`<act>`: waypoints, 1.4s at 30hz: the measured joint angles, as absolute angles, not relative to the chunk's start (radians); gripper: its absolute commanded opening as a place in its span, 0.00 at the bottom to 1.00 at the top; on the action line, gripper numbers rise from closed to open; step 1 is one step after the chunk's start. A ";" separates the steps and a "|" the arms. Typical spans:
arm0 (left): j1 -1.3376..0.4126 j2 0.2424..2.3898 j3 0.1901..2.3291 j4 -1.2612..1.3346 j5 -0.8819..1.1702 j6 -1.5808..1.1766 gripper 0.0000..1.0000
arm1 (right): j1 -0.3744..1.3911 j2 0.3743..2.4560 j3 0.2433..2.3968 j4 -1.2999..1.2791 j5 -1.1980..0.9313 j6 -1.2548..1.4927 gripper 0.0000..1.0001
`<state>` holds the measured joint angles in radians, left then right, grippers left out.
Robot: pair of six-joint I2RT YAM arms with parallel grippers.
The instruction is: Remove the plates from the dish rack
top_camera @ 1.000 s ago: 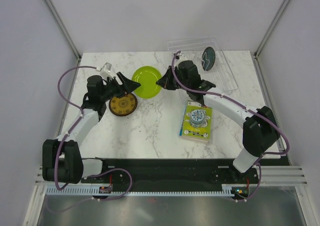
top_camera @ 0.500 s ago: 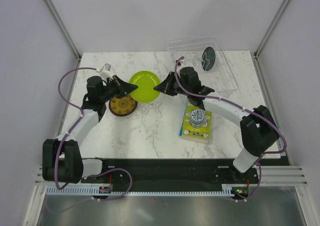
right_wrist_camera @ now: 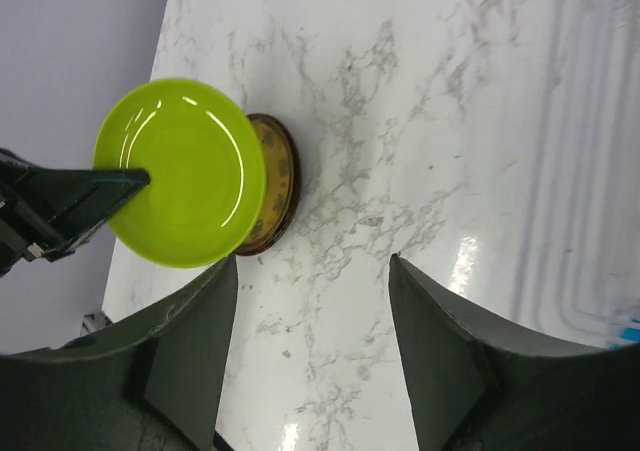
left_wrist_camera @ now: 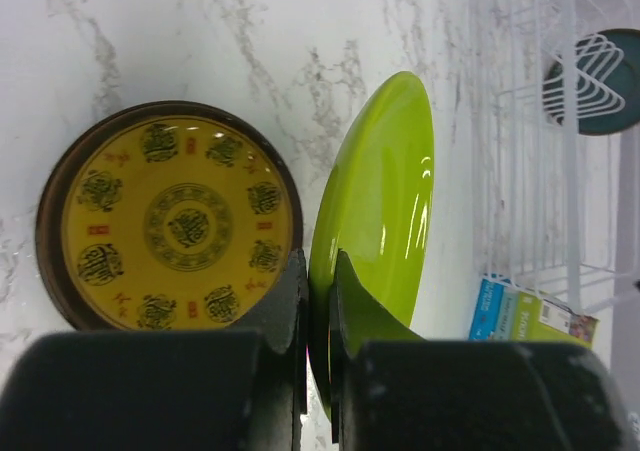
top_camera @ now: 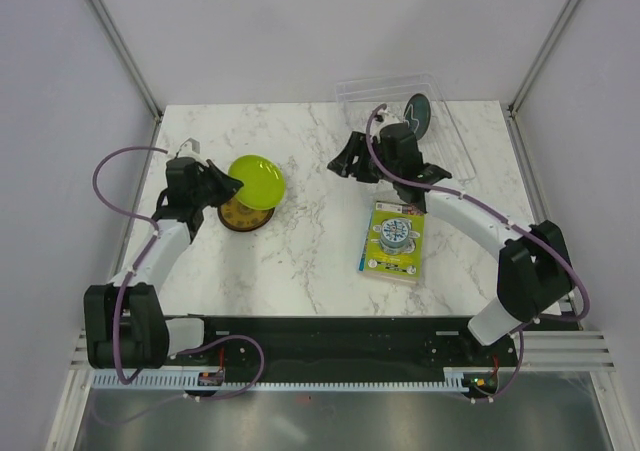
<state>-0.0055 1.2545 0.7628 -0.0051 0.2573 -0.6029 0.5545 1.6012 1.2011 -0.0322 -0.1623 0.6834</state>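
My left gripper [top_camera: 228, 183] is shut on the rim of the plain lime green plate [top_camera: 256, 181]. It holds the plate tilted just above the golden-yellow patterned plate [top_camera: 244, 215], which lies flat on the table. In the left wrist view the fingertips [left_wrist_camera: 292, 283] pinch the green plate [left_wrist_camera: 380, 201] beside the yellow plate [left_wrist_camera: 170, 226]. My right gripper [top_camera: 346, 161] is open and empty over bare table, left of the clear dish rack [top_camera: 455, 149]. The dark teal plate [top_camera: 417, 114] stands upright in the rack. The right wrist view shows the green plate [right_wrist_camera: 180, 171]. The red plate is not in view.
A green-yellow flat package [top_camera: 393, 241] lies on the table in front of the rack, under my right forearm. Grey walls close in the table on the left, back and right. The rack's ribs [left_wrist_camera: 520, 171] and the package [left_wrist_camera: 530, 316] show in the left wrist view.
My right gripper has let go of the lime green plate and drawn back right toward the rack. My left gripper has carried the plate left, over the golden-yellow plate.
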 measured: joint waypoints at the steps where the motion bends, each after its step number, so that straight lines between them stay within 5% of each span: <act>1: -0.003 1.254 0.762 -0.015 0.241 -0.599 0.02 | 0.539 1.590 1.201 -0.043 -0.158 0.674 0.69; 15: 0.088 1.382 0.698 -0.043 0.158 -0.601 0.03 | 0.419 1.508 1.201 -0.150 -0.134 0.577 0.69; 22: 0.091 1.411 0.696 -0.022 0.179 -0.605 0.75 | 0.399 1.508 1.201 -0.165 -0.134 0.554 0.69; 23: 0.091 1.414 0.693 -0.024 0.183 -0.604 0.79 | 0.396 1.508 1.201 -0.170 -0.134 0.550 0.69; 31: 0.091 1.411 0.683 -0.061 0.184 -0.604 0.94 | 0.373 1.533 1.235 -0.251 -0.057 0.479 0.70; 42: 0.091 1.387 0.796 -0.192 0.121 -0.585 0.95 | 0.358 1.683 1.571 -0.376 0.361 0.237 0.70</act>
<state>0.0914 1.3872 0.7963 -0.1921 0.1207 -0.5846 0.3576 1.6833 1.5711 -0.3756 0.3611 0.2367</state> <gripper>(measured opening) 0.945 0.717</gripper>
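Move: Nearly under the left hand, which already holds the green plate by its edge, lies the brown plate on the table: about 2 cm ahead, 1 cm to the right, 11 cm below. The empty, open right hand has the last dark plate, standing in the dish rack, some 19 cm ahead, 20 cm right and 9 cm below. The rack's middle is about 13 cm ahead, 16 right, 13 below; the book 8 cm back, 14 right, 15 below. Sinking about 8 cm while going 5 cm left, the left hand tips its fingers down and lays the green plate on the brown one, then opens wide, eases back slightly and starts to rise clear. The right hand, fingers staying open, swings about 18 cm right, then also 10 cm forward and finally up over the rack towards the dark plate, rolling right side up and turning clockwise. ##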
